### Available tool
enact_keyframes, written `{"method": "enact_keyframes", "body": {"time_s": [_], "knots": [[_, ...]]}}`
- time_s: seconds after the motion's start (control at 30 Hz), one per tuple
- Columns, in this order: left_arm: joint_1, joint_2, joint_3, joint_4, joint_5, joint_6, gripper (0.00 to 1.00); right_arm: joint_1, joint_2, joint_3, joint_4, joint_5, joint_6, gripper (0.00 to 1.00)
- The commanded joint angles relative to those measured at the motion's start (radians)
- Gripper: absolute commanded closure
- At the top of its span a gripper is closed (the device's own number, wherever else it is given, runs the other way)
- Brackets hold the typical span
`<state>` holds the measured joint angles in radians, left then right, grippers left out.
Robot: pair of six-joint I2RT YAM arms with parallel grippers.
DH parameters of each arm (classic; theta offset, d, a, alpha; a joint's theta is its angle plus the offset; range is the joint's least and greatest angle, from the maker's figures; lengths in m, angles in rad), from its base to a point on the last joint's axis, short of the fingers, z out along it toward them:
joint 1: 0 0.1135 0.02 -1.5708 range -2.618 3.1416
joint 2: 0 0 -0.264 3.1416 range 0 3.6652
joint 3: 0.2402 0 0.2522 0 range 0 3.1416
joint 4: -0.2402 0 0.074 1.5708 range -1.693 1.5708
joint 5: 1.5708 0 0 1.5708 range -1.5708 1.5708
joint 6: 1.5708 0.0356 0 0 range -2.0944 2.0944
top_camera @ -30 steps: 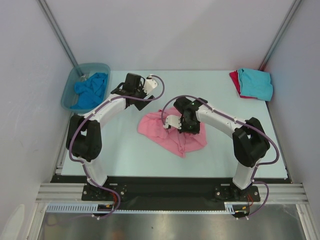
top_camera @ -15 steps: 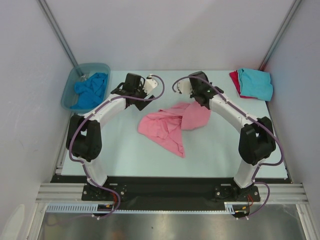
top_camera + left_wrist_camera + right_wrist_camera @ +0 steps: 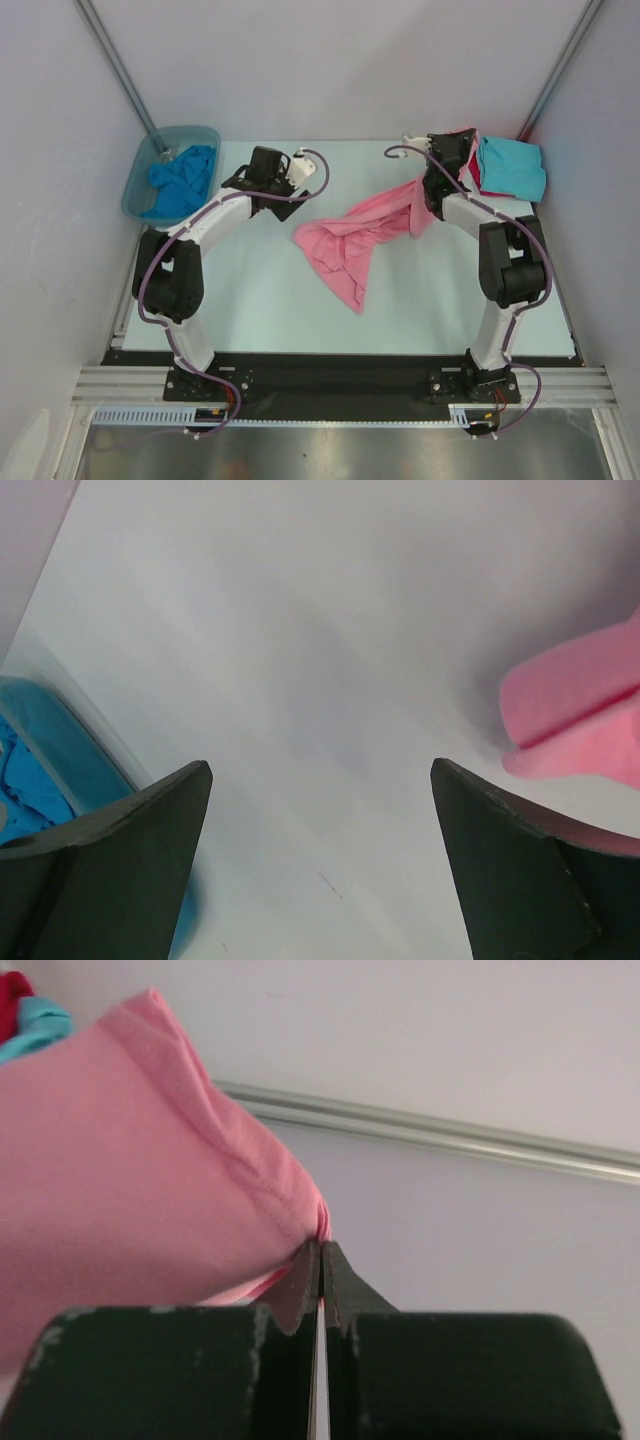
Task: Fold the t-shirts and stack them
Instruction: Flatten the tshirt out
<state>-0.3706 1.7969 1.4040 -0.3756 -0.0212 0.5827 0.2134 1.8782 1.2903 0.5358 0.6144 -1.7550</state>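
A light pink t-shirt (image 3: 350, 240) stretches across the middle of the table, and one edge rises to the back right. My right gripper (image 3: 455, 142) is shut on that edge (image 3: 130, 1160), raised and pointing at the back wall. Its jaws (image 3: 322, 1243) pinch the cloth at the tips. A turquoise t-shirt (image 3: 512, 168) lies folded on a red one (image 3: 467, 162) at the back right corner. A brighter blue t-shirt (image 3: 180, 180) sits crumpled in the tub. My left gripper (image 3: 290, 190) hovers open and empty (image 3: 320, 765) over bare table, left of the pink cloth (image 3: 580, 710).
The translucent grey-blue tub (image 3: 135, 185) stands at the back left corner and shows at the left of the left wrist view (image 3: 60, 750). White walls close in the table on three sides, with a metal rail (image 3: 450, 1135) up each back corner.
My right gripper has risen from the middle of the table and swung to the back right with the pink shirt's edge, pulling the shirt out long. The left arm has stayed put.
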Motion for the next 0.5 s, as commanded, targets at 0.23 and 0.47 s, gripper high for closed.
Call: {"method": "enact_keyframes", "body": {"time_s": [0.23,0.47], "knots": [[-0.002,-0.099,-0.06,-0.078,0.231,0.106,0.03,-0.006,0.246,0.086,0.469,0.045,-0.134,0.28],[-0.016,-0.186,-0.12,-0.195,0.366,0.223,0.03,0.052,0.131,0.336,-0.588,0.133,0.575,0.06]]}}
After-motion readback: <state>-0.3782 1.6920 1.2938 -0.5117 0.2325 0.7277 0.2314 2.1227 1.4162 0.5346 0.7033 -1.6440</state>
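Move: The pink t-shirt hangs by one corner from the right fingers; its body lies on the table about 14 cm back and 24 cm left of that hand, some 26 cm lower. The folded stack is roughly 13 cm to the hand's right, 2 cm farther out and 25 cm down. From the left hand the t-shirt's middle is about 5 cm back, 18 cm right and 12 cm below, and the blue basin 31 cm left, 10 cm ahead and 10 cm below. The t-shirt's held corner is let go: the right hand carries on about 3 cm forward, then sinks roughly 8 cm as its shut fingers spring open to nearly full width. Meanwhile the left hand, empty and wide open, starts back some 6 cm and a little right towards the t-shirt's left end, its wrist turning about 15 degrees clockwise. ##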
